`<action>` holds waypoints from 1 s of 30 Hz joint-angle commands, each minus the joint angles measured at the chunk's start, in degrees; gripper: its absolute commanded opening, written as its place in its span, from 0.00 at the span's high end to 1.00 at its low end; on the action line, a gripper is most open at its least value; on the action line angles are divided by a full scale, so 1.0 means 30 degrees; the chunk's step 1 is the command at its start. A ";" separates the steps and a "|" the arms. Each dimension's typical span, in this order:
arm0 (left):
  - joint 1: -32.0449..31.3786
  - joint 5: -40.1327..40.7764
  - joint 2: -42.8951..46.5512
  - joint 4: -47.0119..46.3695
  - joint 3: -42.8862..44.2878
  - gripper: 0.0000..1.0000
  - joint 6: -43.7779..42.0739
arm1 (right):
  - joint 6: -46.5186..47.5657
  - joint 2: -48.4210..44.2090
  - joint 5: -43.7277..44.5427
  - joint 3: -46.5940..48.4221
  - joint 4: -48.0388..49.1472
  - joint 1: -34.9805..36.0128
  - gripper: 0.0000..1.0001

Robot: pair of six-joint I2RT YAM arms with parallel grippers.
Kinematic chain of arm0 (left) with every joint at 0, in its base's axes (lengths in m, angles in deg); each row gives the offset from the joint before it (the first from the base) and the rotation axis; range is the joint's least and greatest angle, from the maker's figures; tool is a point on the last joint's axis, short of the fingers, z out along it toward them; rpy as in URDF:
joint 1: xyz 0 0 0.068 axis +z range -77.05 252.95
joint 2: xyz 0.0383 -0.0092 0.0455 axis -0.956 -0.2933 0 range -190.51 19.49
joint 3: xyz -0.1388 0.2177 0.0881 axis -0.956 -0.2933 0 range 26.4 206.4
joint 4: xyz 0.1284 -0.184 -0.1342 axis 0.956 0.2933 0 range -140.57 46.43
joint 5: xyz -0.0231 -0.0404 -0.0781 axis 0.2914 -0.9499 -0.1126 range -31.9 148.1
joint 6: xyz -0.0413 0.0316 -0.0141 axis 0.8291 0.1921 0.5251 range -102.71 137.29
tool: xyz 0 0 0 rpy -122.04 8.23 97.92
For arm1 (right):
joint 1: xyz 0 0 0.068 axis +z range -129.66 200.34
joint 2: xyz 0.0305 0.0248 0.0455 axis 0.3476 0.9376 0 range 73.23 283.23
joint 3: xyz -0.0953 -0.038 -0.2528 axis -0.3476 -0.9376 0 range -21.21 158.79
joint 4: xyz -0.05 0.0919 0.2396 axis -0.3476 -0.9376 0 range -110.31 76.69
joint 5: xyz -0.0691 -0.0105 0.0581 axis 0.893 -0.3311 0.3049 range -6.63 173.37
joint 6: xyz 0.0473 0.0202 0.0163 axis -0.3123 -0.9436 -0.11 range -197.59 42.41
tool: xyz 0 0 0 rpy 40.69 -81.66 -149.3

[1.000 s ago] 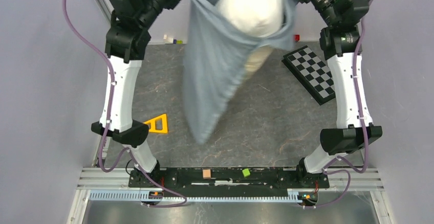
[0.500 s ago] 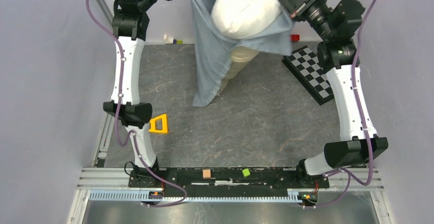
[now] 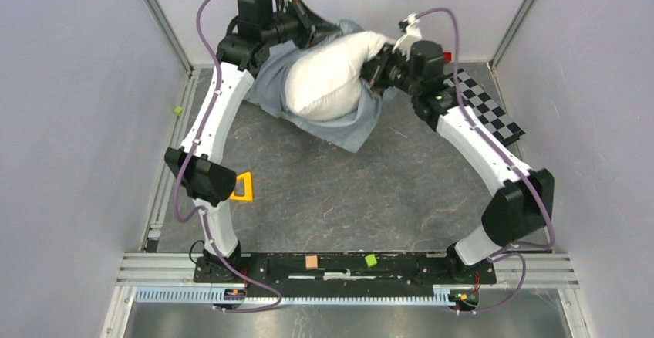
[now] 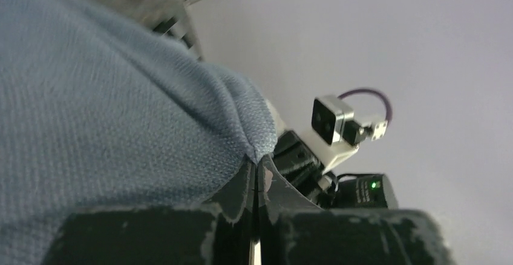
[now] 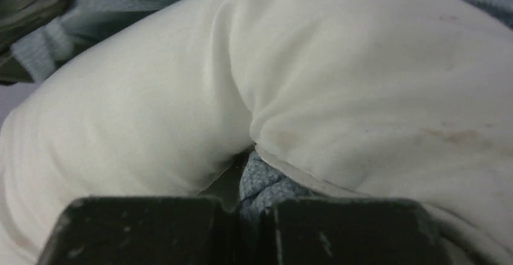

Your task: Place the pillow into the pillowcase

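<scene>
The white pillow [image 3: 332, 79] hangs bulging in the air over the far middle of the table, partly inside the blue-grey pillowcase [image 3: 347, 126], which spreads under and around it. My left gripper [image 3: 320, 31] is shut on the pillowcase's far left edge; in the left wrist view the cloth [image 4: 121, 107] comes to a point between the closed jaws [image 4: 257, 168]. My right gripper [image 3: 375, 66] is shut on the pillowcase at the pillow's right end. The right wrist view shows a bunch of blue cloth [image 5: 260, 183] pinched between the jaws, with the pillow [image 5: 333, 77] pressed right against them.
A black-and-white checkered board [image 3: 493, 110] lies at the right under my right arm. An orange triangle [image 3: 242, 187] sits by my left arm's elbow. A small red block [image 3: 447, 58] is at the back, a green block [image 3: 177, 110] at the left rail.
Both arms have swung down and forward from high up, bringing pillow and pillowcase lower, still hanging in the air over the far part of the table. Both grips stay shut.
</scene>
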 commanded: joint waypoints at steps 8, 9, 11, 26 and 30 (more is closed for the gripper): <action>-0.3240 0.2970 0.5926 0.1700 -1.3198 0.86 -0.7558 | 0.2318 0.1394 0.2376 -0.7402 0.0102 0.0560 1.00; -0.3483 0.3417 0.5979 0.1952 -1.3629 0.80 -0.8009 | 0.2404 0.1284 0.2329 -0.8173 0.0278 0.0556 1.00; -0.3954 0.4460 0.6415 0.2169 -1.4229 0.56 -0.8887 | 0.2446 0.0948 0.2309 -0.9645 0.0614 0.0520 1.00; -1.0763 1.9046 0.2834 0.6644 -0.9143 0.02 -1.4600 | -0.0785 -0.4328 -0.1131 -1.9653 0.7614 -0.3484 0.72; -1.1026 2.0694 0.0117 0.7957 -0.7131 0.00 -1.5327 | -0.1319 -0.4223 -0.1944 -2.0573 0.9145 -0.4370 0.52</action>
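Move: Both hands hold edges of the pillowcase, with the pillow bunched between them. Its middle lies about 5 cm back of the left hand, level with it sideways and roughly 14 cm below; the yellow triangle is some 20 cm back, 25 cm left, on the table. From the right hand the pillow's middle is about 7 cm left, level fore and aft, 3 cm lower; the chessboard sits 30 cm right, straight across, some 35 cm below. Both hands sweep pillow and case down and back, about 20–30 cm down; left opens wide, releasing, right opens partway. ##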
